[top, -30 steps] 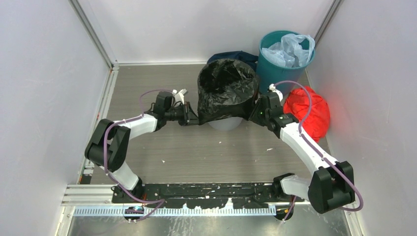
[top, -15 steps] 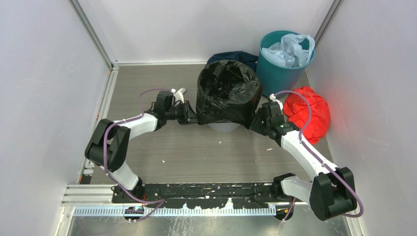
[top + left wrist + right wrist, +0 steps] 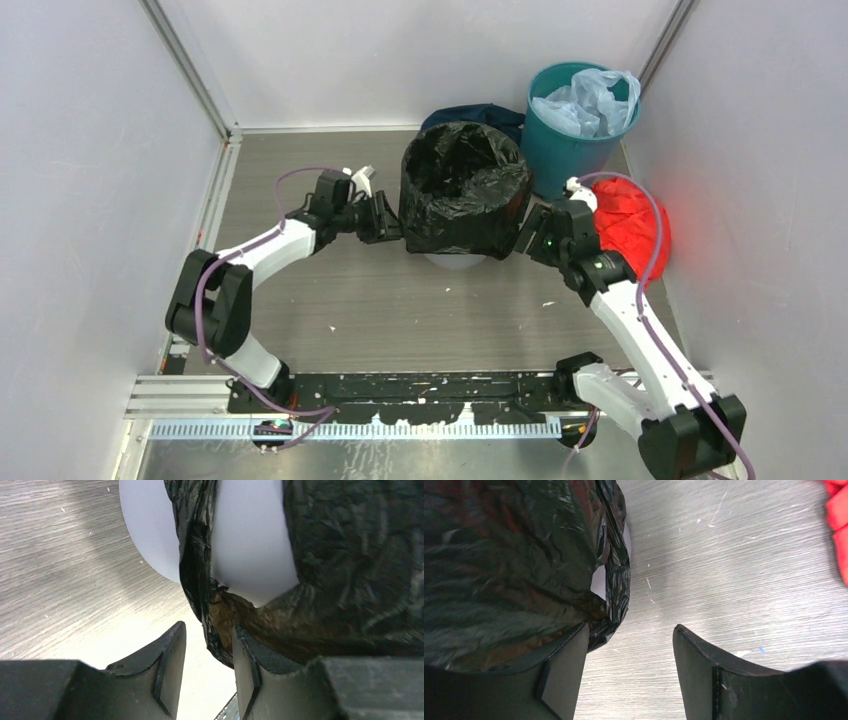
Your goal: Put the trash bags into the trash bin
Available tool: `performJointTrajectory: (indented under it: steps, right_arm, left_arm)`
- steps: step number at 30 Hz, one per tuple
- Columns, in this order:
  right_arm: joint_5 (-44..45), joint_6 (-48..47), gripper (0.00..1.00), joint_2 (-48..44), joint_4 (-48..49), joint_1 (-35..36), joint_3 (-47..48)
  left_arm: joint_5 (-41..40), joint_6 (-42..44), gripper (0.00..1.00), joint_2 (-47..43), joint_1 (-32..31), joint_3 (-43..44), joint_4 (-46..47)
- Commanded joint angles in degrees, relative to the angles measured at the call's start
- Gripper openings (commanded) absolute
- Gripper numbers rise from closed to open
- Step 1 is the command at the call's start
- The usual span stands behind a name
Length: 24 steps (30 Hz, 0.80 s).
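Note:
The black trash bag (image 3: 465, 195) is stretched over the light grey trash bin (image 3: 457, 262), lining it with its mouth open; only the bin's base shows below the hem. My left gripper (image 3: 387, 218) is at the bag's left side and open. In the left wrist view the bag's hem (image 3: 212, 630) hangs loose beside the right finger (image 3: 247, 672), with the bin's pale wall (image 3: 250, 540) above. My right gripper (image 3: 527, 237) is at the bag's right side and open wide. The bag (image 3: 509, 565) lies against its left finger (image 3: 564, 675), unclamped.
A teal bin (image 3: 560, 160) holding a pale blue plastic bag (image 3: 590, 100) stands behind and to the right. A red cloth bundle (image 3: 640, 240) lies close to the right arm, seen as the bundle's edge (image 3: 839, 525) in the right wrist view. A dark blue item (image 3: 470, 113) sits behind the bin. Walls close in both sides.
Both grippers have opened and let go of the bag's hem. The right arm has drawn back toward the red bundle; the left gripper has risen slightly. The bag has settled lower on the bin.

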Motion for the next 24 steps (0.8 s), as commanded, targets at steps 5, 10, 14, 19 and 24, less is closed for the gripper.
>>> performJointTrajectory:
  steps: [5,10,14,19,24]
  right_arm:
    - [4.11,-1.35,0.71,-15.40,-7.69,-0.23,0.66]
    - [-2.97,3.13,0.87,-25.70,-10.01,-0.20,-0.89]
    - [-14.86,10.29,0.90,-28.69,-8.04,-0.21,-0.35]
    - [-26.12,13.83,1.00,-29.38,-6.31,-0.21,0.95]
    - [-26.43,7.92,1.00,-25.64,-16.46,2.22,8.02]
  left_arm:
    - [-6.47,0.83,0.41,-14.63,-0.36,-2.67,-5.51]
    - [-10.49,0.23,0.52,-24.12,-0.42,-6.39,-8.74]
    - [-10.33,-1.34,0.76,-30.25,-0.64,-8.24,-10.34]
    - [-9.67,-3.69,1.00,-36.38,-1.55,-9.88,-12.70]
    - [-8.65,-4.08,1.00,-41.26,-4.65,-11.41,-14.79]
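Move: The black bag, already spread over the white bin, has its middle about 13 cm to the right of the left hand and 8 cm ahead, a little above it. From the right hand the bag lies about 12 cm left and 8 cm ahead, level with it. The green bin stands some 19 cm ahead of the right hand and 9 cm to its right; the red bag lies about 20 cm right and 5 cm ahead, some 12 cm lower. The black bag's hem is left hanging on the white bin as both hands back off towards the bases, each rising about 10 cm and drawing back 9 to 11 cm. The left also moves 5 cm left, its fingers going from part open to wide; the right swings slightly right, then left, rolling its left side up some 25 degrees and opening fully. ##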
